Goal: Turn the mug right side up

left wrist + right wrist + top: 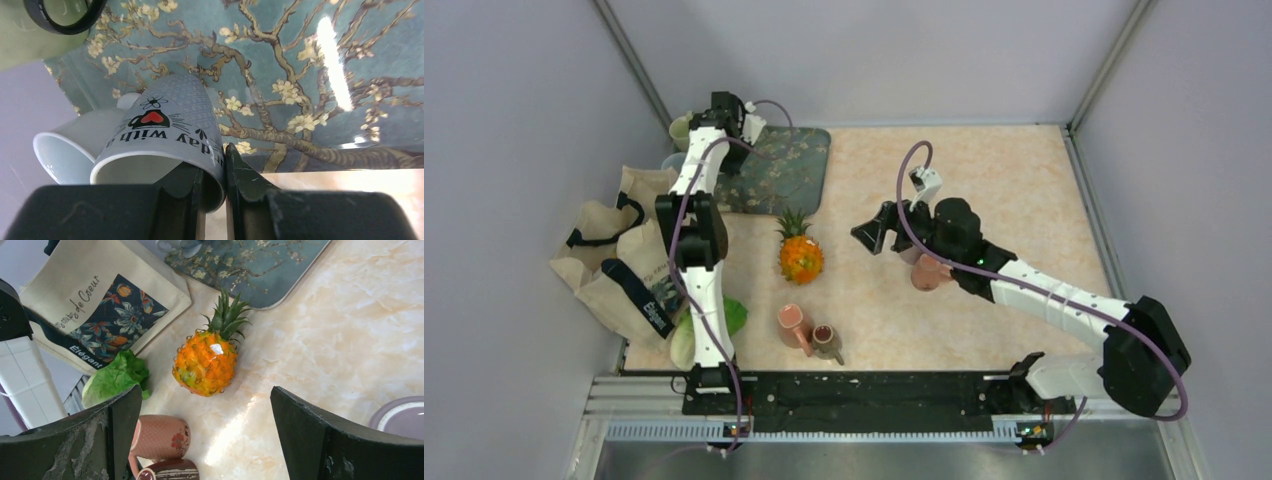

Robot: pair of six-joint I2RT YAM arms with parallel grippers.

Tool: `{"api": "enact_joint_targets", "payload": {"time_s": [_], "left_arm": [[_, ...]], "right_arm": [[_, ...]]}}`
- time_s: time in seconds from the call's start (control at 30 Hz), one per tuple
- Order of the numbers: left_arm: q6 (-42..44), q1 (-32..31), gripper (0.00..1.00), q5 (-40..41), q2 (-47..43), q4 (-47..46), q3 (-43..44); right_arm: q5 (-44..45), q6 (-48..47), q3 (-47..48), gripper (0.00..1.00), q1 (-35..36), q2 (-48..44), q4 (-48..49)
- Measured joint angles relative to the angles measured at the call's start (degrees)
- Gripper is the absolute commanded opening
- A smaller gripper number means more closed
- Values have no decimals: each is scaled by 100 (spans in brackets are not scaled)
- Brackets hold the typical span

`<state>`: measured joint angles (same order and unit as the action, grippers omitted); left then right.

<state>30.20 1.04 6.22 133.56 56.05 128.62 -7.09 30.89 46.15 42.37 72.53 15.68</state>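
A grey mug [170, 120] with black lettering and a red heart hangs tilted over the blossom-print tray [310, 65], its mouth toward the camera. My left gripper [212, 162] is shut on its rim, one finger inside and one outside. From above, that gripper [729, 112] is at the tray's far left corner and hides the mug. My right gripper [205, 390] is open and holds nothing, hovering over mid-table [871, 235]. Just in front of it and to the right is a pinkish mug [929, 272], with the lilac base of an upturned mug beside it.
A white mug [75, 145] lies beside the grey one, and a green mug [681, 130] stands off the tray's corner. A toy pineapple [800, 252] is mid-table. A dotted pink mug [792, 325] and a brown mug [826, 341] stand near the front. A tote bag [619, 255] and lettuce [729, 316] are at the left.
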Motion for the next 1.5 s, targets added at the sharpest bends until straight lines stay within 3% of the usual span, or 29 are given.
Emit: {"api": "enact_joint_targets", "payload": {"time_s": [0.17,0.3,0.33,0.57,1.07,1.2,1.37,1.5], "left_arm": [[264,4,0,227,42,-39,-146],[387,13,30,236,103,-223,-186],[420,22,33,240,107,-293,-229],[588,103,37,374,107,-748,-337],[890,162,59,1115,103,-1991,-402],[815,149,67,787,-157,-1985,-767],[507,90,69,-282,-1436,-1718,-1950],[131,46,69,-1158,-2627,-1515,-2564]], "right_arm": [[68,-238,0,99,0,-46,-177],[61,-334,0,99,0,-44,-323],[63,-348,0,99,0,-44,-326],[59,-391,0,99,0,-42,-326],[109,-616,2,99,2,-52,-470],[459,-1182,11,99,251,-199,-955],[1231,-2000,129,99,1390,-420,-1858],[1895,-2236,125,99,1416,-651,-2699]]}}
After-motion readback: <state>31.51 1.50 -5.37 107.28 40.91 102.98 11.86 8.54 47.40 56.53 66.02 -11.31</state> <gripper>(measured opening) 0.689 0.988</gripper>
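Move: The left hand pinches the heart-print mug by its rim; its free tray spot lies about 5 cm ahead, 4 left and 8 below. The light-blue mug is some 11 cm left and level, the pale-green one 9 left and 8 ahead, the dark-green one straight ahead 12, all 6 lower. From the empty right hand, the small pink mug is 4 cm back, 9 right, 18 below; the purple one 3 ahead, 7 right, equally low. The left fingers lower the pinched rim about 2 cm, then open and work roughly 5 cm forward and left towards the neighbouring mugs, tipping outwards; they then come away back, right and up some 10 cm. The right hand, wide open, mostly waits, then swings about 6 cm back, sinks and goes right towards the small pink mug, rolling its left side down. ##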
